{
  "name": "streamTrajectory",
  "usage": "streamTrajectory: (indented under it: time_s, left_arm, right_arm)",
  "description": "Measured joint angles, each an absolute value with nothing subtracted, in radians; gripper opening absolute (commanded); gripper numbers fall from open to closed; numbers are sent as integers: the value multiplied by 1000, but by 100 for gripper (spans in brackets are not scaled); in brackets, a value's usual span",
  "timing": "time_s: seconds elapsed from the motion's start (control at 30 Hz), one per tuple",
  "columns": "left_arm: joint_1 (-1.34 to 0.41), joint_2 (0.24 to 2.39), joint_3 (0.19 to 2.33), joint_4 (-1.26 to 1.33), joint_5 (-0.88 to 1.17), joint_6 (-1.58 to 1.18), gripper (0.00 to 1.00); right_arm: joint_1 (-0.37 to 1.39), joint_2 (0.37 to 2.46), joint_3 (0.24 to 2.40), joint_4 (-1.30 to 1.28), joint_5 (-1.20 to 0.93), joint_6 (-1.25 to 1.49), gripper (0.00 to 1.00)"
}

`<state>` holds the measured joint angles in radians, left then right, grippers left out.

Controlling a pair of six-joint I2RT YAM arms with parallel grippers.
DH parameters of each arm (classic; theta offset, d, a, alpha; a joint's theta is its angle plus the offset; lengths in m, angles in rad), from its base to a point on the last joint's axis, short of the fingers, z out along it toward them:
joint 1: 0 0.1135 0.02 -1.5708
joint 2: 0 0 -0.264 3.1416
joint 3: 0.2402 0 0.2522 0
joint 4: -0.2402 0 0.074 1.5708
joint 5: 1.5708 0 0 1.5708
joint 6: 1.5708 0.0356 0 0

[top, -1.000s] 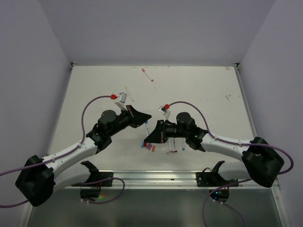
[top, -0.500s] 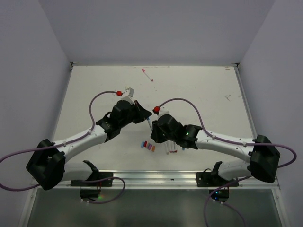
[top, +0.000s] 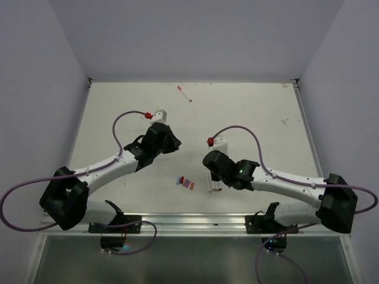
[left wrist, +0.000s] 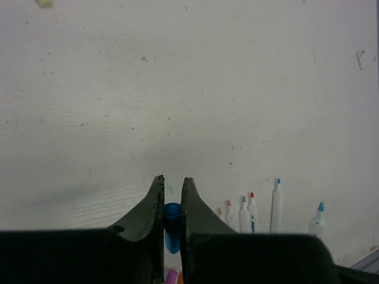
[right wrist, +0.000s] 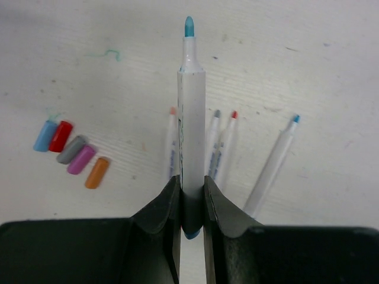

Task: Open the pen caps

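My left gripper [left wrist: 172,180] is shut on a blue pen cap [left wrist: 172,228], which sits upright between the jaws above the table. My right gripper [right wrist: 191,178] is shut on a white pen [right wrist: 190,112] whose bare teal tip points away from the wrist. In the top view the left gripper [top: 173,144] and right gripper [top: 208,161] hang apart over the table's middle. Several loose pen caps [right wrist: 71,148], light blue, red, grey, purple and orange, lie in a row on the table [top: 185,181]. Several uncapped white pens [right wrist: 220,142] lie side by side below the held pen [top: 214,185].
One more pen with a red tip [top: 185,93] lies alone near the table's far edge. The white table [top: 254,112] is walled on the left, right and back. A metal rail [top: 189,222] runs along the near edge by the arm bases.
The two grippers met at the table's middle, then drew apart. The left one went down and left with the blue cap; the right one went down and right with the uncapped pen.
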<state>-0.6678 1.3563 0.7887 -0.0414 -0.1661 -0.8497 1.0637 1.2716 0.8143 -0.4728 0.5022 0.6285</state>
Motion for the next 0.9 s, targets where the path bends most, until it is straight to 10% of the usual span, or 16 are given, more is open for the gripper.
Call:
streamTrajectory:
  time_s: [0.9]
  left_arm:
    - [-668, 1227, 377, 92, -16, -756, 0]
  right_arm:
    - [820, 1113, 535, -624, 455, 895, 2]
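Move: Behind the left hand, which holds the teal cap, the light blue cap ends the cap row about 11 cm back, level sideways and some 12 cm below; the orange cap is roughly 13 cm back and 5 cm right. From the right hand, holding the uncapped teal marker, the blue-tipped marker lies about 8 cm right, level ahead, 10 cm below; the red-tipped marker is 3 cm right, level, and the orange cap 9 cm left, 4 cm back. Parting with their pieces still gripped, both hands head down to the sorted rows. The left carries the teal cap down about 10 cm, back 9 and a little left, towards the table beside the light blue cap. The right swings its marker some 12 cm right over the blue-tipped marker to its far side, sinking 7 cm, mostly late, while turning clockwise and tipping its fingers down. ##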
